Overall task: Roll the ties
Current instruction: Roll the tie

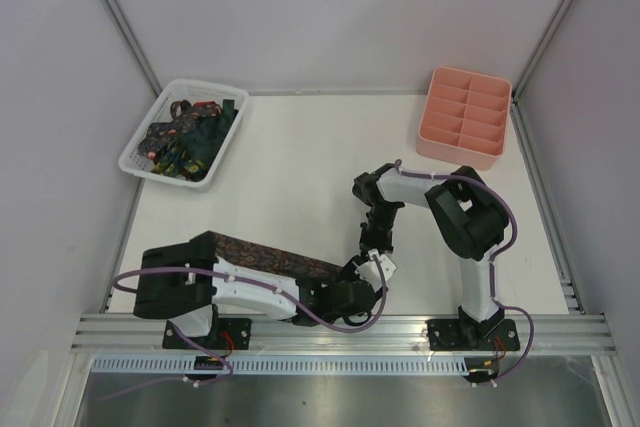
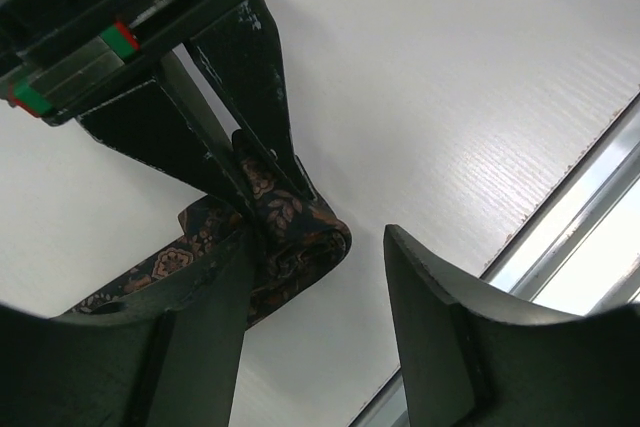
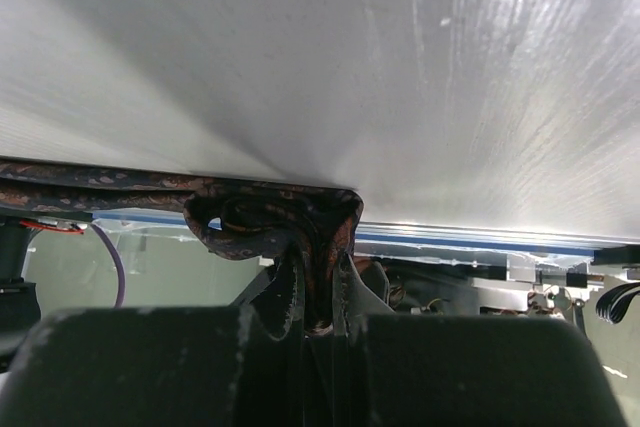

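Observation:
A brown patterned tie (image 1: 270,255) lies flat across the near part of the table, its right end curled into a small roll (image 2: 300,242). My right gripper (image 1: 372,257) reaches down from the far side and is shut on that roll; in the right wrist view the fabric (image 3: 270,209) is pinched between the jaws (image 3: 320,292). My left gripper (image 1: 352,287) sits just near of the roll with its jaws wide apart (image 2: 318,237). The roll rests against its left finger (image 2: 200,337), between the two fingers. More ties (image 1: 185,137) are heaped in the basket.
A white lattice basket (image 1: 135,152) stands at the far left. The pink compartment tray (image 1: 465,117) is at the far right. An aluminium rail (image 1: 400,325) runs along the near table edge, close behind the left gripper.

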Action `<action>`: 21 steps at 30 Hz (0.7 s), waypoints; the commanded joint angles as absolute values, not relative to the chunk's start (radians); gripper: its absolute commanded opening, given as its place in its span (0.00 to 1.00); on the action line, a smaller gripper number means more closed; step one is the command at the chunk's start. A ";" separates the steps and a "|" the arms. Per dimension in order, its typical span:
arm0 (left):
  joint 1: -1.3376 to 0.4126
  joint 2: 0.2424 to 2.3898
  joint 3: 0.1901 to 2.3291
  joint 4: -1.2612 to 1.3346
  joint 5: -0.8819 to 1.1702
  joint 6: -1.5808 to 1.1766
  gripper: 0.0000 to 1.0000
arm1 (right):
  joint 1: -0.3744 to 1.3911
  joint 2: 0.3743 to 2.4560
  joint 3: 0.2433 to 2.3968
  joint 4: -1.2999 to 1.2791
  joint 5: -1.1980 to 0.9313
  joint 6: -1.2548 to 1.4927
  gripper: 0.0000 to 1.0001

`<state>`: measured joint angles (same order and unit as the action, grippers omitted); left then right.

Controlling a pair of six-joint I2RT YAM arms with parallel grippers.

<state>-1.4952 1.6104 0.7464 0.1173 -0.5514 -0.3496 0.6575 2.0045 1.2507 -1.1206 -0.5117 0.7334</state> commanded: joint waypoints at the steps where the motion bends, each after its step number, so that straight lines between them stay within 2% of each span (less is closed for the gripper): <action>1: -1.499 1.640 0.773 0.118 -0.575 -0.368 0.59 | 0.664 1.999 1.247 -1.154 -0.568 0.756 0.00; 10: -1.499 1.669 0.793 0.080 -0.652 -0.370 0.54 | 0.663 1.997 1.249 -1.155 -0.580 0.758 0.00; 15: -1.497 1.677 0.787 0.077 -0.672 -0.376 0.42 | 0.663 1.996 1.249 -1.157 -0.594 0.764 0.00; 19: -1.497 1.684 0.793 0.072 -0.683 -0.380 0.24 | 0.663 1.997 1.246 -1.154 -0.603 0.769 0.00; 21: -1.497 1.683 0.792 0.074 -0.686 -0.383 0.18 | 0.661 1.996 1.247 -1.154 -0.603 0.767 0.00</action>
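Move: The rolled part of the tie, still pinched by the right gripper, sits right at the left gripper's open fingers: about 1 cm ahead, 1 cm to the left and 1 cm lower. It lies about 1 cm left of the right hand and 1 cm below it. From the left hand, the unrolled tail's middle is some 19 cm left and 3 cm ahead, and the table's front edge is roughly 7 cm straight back. Sink the left gripper about 1 cm beside the tie roll first, then ease it about 1 cm forward and 1 cm left so its fingers straddle the roll. Close them from well open to roughly a quarter open, bringing them onto the roll's sides below the right fingers. Keep the right gripper still, its pinch unbroken. ##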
